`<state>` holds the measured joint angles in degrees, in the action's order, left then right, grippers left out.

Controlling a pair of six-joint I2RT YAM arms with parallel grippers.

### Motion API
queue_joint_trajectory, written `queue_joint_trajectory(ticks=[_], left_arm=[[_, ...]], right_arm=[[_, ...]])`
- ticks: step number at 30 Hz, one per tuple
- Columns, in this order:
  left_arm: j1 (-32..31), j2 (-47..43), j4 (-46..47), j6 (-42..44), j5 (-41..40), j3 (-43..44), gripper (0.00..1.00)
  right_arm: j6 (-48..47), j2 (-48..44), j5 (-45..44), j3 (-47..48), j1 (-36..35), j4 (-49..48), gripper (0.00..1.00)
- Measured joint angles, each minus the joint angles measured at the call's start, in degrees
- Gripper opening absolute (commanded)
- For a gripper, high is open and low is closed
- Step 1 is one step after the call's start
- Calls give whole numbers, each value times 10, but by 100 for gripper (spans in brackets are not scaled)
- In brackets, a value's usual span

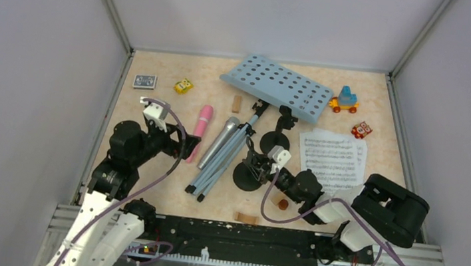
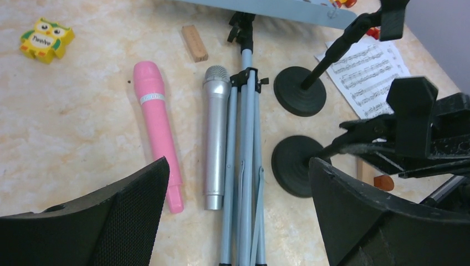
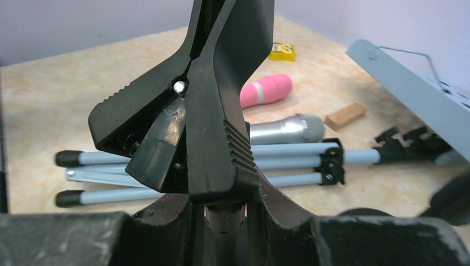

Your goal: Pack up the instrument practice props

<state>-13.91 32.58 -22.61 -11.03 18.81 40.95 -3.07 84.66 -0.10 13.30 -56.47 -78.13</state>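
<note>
The pale blue music rack [image 1: 275, 86] lies tipped at the back, its folded grey-blue tripod legs [image 1: 223, 155] stretched toward me. A pink microphone [image 1: 202, 124] and a silver microphone [image 1: 218, 141] lie side by side left of the legs. One black mic holder [image 1: 274, 141] stands free. My right gripper [image 1: 257, 163] is shut on the stem of the nearer mic holder [image 3: 216, 111], just under its clip, base [image 2: 294, 165] on the table. My left gripper [image 2: 238, 172] hangs open over the pink microphone, holding nothing. White sheet-music pages [image 1: 330, 158] lie right.
Small toys sit round the edges: a yellow owl block [image 2: 47, 37], a toy vehicle [image 1: 345, 100], a red toy [image 1: 361, 129] and a small card box [image 1: 145, 81]. Wooden blocks lie at the back [image 1: 237, 104] and front [image 1: 246, 218]. Walls close in on three sides.
</note>
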Motion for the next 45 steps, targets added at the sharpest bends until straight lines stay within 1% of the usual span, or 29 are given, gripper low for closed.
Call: queue_joint_trajectory(ticks=[4, 9, 10, 12, 14, 15, 17, 19, 21, 22, 30, 33, 34, 37, 40, 43, 45], left_arm=[[0, 2, -10, -5, -14, -12, 99], [0, 6, -12, -7, -31, -12, 99], [0, 6, -12, -8, -34, -12, 99], [0, 6, -14, -9, -38, -12, 99], [0, 5, -14, -10, -40, -12, 99], [0, 5, -15, -10, -42, -12, 99], [0, 6, -14, -10, -44, -12, 99], [0, 6, -15, -11, -47, -12, 99], [0, 7, -15, -11, -49, -12, 99], [0, 10, -15, -11, -50, -12, 99], [0, 16, -23, -11, -66, -12, 99], [0, 13, -23, -11, -74, -12, 99], [0, 13, -23, -11, -78, -12, 99], [0, 13, -23, -11, -80, -12, 99], [0, 13, -23, -11, -80, -12, 99], [0, 13, -23, -10, -74, -12, 99], [0, 13, -23, -9, -61, -13, 99]], right_arm=[[-14, -15, -47, 12, 12, 37, 1], [-12, -16, -75, 30, 47, 66, 12], [-9, -15, -79, 32, 51, 67, 17], [-5, -11, -90, 37, 56, 70, 33], [2, -7, -96, 41, 58, 68, 55], [5, -6, -99, 41, 58, 68, 62], [12, -6, -104, 41, 61, 74, 71], [23, -9, -107, 39, 63, 82, 76], [36, -26, -107, 28, 64, 94, 79], [47, -50, -105, 21, 64, 120, 80], [118, -387, -90, 11, 56, 449, 82], [152, -505, -111, 22, 56, 603, 82], [164, -528, -123, 27, 56, 642, 82], [214, -575, -179, 65, 56, 767, 81], [261, -579, -247, 122, 56, 875, 81], [296, -541, -301, 190, 66, 977, 84], [298, -500, -304, 223, 91, 1015, 84]])
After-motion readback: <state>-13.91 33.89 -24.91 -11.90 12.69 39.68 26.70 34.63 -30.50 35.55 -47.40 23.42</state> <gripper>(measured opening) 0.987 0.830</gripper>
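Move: Beyond the black mic stand that the right hand already holds by its neck, the rear mic stand stands about 14 cm ahead of that hand and 9 cm to its right, its base some 10 cm below. The folded tripod's middle lies roughly 9 cm ahead and 9 cm left; a wooden block is about 6 cm back and 13 cm right, both down on the table. From the left hand, the rear stand is about 8 cm ahead, 30 cm right and 12 cm lower. Sliding the held mic stand forward, the right hand takes it about 6 cm out and 4 cm to the right, up against the rear stand's base, then opens wide and lets go of the neck. It draws back and right, rises some 5 cm and carries on rightwards towards the music sheets, swinging clockwise some 40 degrees and tipping downward. The empty, open left hand sinks slightly. ##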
